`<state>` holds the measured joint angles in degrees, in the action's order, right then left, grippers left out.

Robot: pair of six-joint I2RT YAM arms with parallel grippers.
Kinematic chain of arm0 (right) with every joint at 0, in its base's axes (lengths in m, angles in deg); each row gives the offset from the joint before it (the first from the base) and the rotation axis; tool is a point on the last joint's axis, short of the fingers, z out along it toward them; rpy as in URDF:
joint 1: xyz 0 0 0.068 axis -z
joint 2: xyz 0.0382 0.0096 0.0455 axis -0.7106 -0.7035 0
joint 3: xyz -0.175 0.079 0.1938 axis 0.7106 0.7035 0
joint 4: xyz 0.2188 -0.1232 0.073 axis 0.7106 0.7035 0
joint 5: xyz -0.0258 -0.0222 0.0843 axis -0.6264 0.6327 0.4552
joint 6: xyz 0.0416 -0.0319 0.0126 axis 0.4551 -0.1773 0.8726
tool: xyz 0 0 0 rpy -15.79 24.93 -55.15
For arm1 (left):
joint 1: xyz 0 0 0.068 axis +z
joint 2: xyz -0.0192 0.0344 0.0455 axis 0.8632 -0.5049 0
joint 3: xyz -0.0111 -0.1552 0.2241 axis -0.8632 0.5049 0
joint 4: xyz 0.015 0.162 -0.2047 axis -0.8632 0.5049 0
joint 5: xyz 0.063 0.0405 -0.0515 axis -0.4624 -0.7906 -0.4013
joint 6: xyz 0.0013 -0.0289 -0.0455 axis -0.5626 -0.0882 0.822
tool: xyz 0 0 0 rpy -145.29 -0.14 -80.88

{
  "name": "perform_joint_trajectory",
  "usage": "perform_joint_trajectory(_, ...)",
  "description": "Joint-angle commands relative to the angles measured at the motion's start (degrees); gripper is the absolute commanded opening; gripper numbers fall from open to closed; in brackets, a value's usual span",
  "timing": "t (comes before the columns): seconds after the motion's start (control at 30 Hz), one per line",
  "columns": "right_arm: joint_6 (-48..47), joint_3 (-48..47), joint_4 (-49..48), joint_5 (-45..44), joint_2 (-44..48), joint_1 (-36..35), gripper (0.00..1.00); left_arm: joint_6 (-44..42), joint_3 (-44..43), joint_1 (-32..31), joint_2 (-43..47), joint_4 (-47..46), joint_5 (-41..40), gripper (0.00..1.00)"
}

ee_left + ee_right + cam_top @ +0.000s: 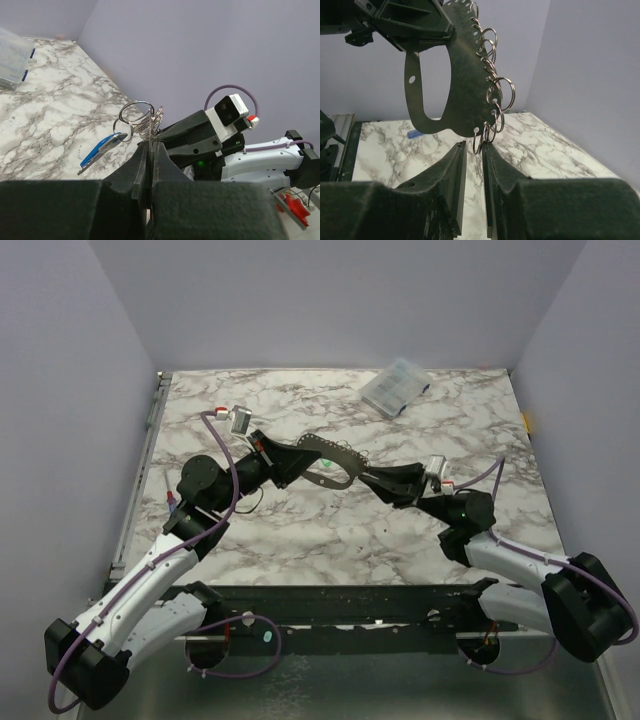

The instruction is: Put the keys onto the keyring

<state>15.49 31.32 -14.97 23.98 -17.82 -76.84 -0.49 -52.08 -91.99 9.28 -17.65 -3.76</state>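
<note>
The keyring [328, 462] is a flat dark-grey curved plate with several silvery split rings along its edge, held up over the middle of the table. My left gripper [298, 462] is shut on the plate's end. In the left wrist view the left gripper [151, 145] pinches the plate edge-on, and the rings [141, 116] fan out above the jaws. A blue-headed key [101, 149] hangs from one ring. My right gripper [474, 145] is open by a narrow gap, just under the plate [465, 85]. One split ring [479, 141] hangs between its fingertips, unpinched.
A clear plastic compartment box [394, 387] lies at the back right of the marble table [300, 540]; it also shows in the left wrist view as a clear box [10, 64]. Purple walls close in the back and both sides. A black rail [340, 602] runs along the near edge.
</note>
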Motion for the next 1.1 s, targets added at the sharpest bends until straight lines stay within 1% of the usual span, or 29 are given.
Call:
perform_joint_trajectory(0.0,-0.4,-1.9,0.1,0.1,1.0,-0.3,0.28,0.2,0.5,0.1,0.3,-2.7,-0.8,0.00)
perform_joint_trajectory(0.07,-0.4,-2.0,0.1,0.6,1.1,-0.3,0.28,0.2,0.6,0.1,0.4,-2.7,-0.8,0.00)
perform_joint_trajectory(0.23,-0.4,-2.0,0.1,0.7,0.8,-0.4,0.23,0.2,0.5,0.1,0.4,-2.7,-1.0,0.00)
perform_joint_trajectory(0.43,-0.3,-2.1,-0.1,0.1,0.7,-0.3,0.20,0.2,0.6,0.1,0.4,-2.7,-1.0,0.00)
perform_joint_trajectory(0.6,-0.4,-2.2,-0.1,-1.4,0.7,-0.4,0.14,0.2,0.8,0.1,0.5,-2.7,-0.9,0.00)
perform_joint_trajectory(0.83,-0.9,-1.8,0.9,-2.2,1.8,-0.3,0.01,0.3,1.8,0.1,1.5,-2.7,-1.2,0.00)
perform_joint_trajectory(1.07,-1.9,-1.5,6.9,-3.4,6.2,-0.4,0.01,-0.2,2.6,0.1,2.6,-1.8,-2.4,0.00)
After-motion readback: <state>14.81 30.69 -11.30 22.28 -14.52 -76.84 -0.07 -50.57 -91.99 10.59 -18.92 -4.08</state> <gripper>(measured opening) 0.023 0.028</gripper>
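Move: The right hand's open fingertips are already around the lowest rings, those on the plate's right-hand corner, which lie about 1 cm to its left, level otherwise. The plate's middle is some 6 cm to its left, 1 cm farther out and 4 cm higher; the keys hang about 4 cm left, 1 cm out and 3 cm lower. From the left hand, which grips the plate, those rings are about 10 cm right, 1 cm back and 6 cm lower. The right fingers, parted by about a quarter of their range, close fully and pinch at the lowest rings by the plate's corner. That hand first rises about half a centimetre, stays there while the fingers shut, then eases up by another half, to about 1 cm in all. The left hand stays in place, still gripping the plate firmly enough to hold it out towards the right hand. ##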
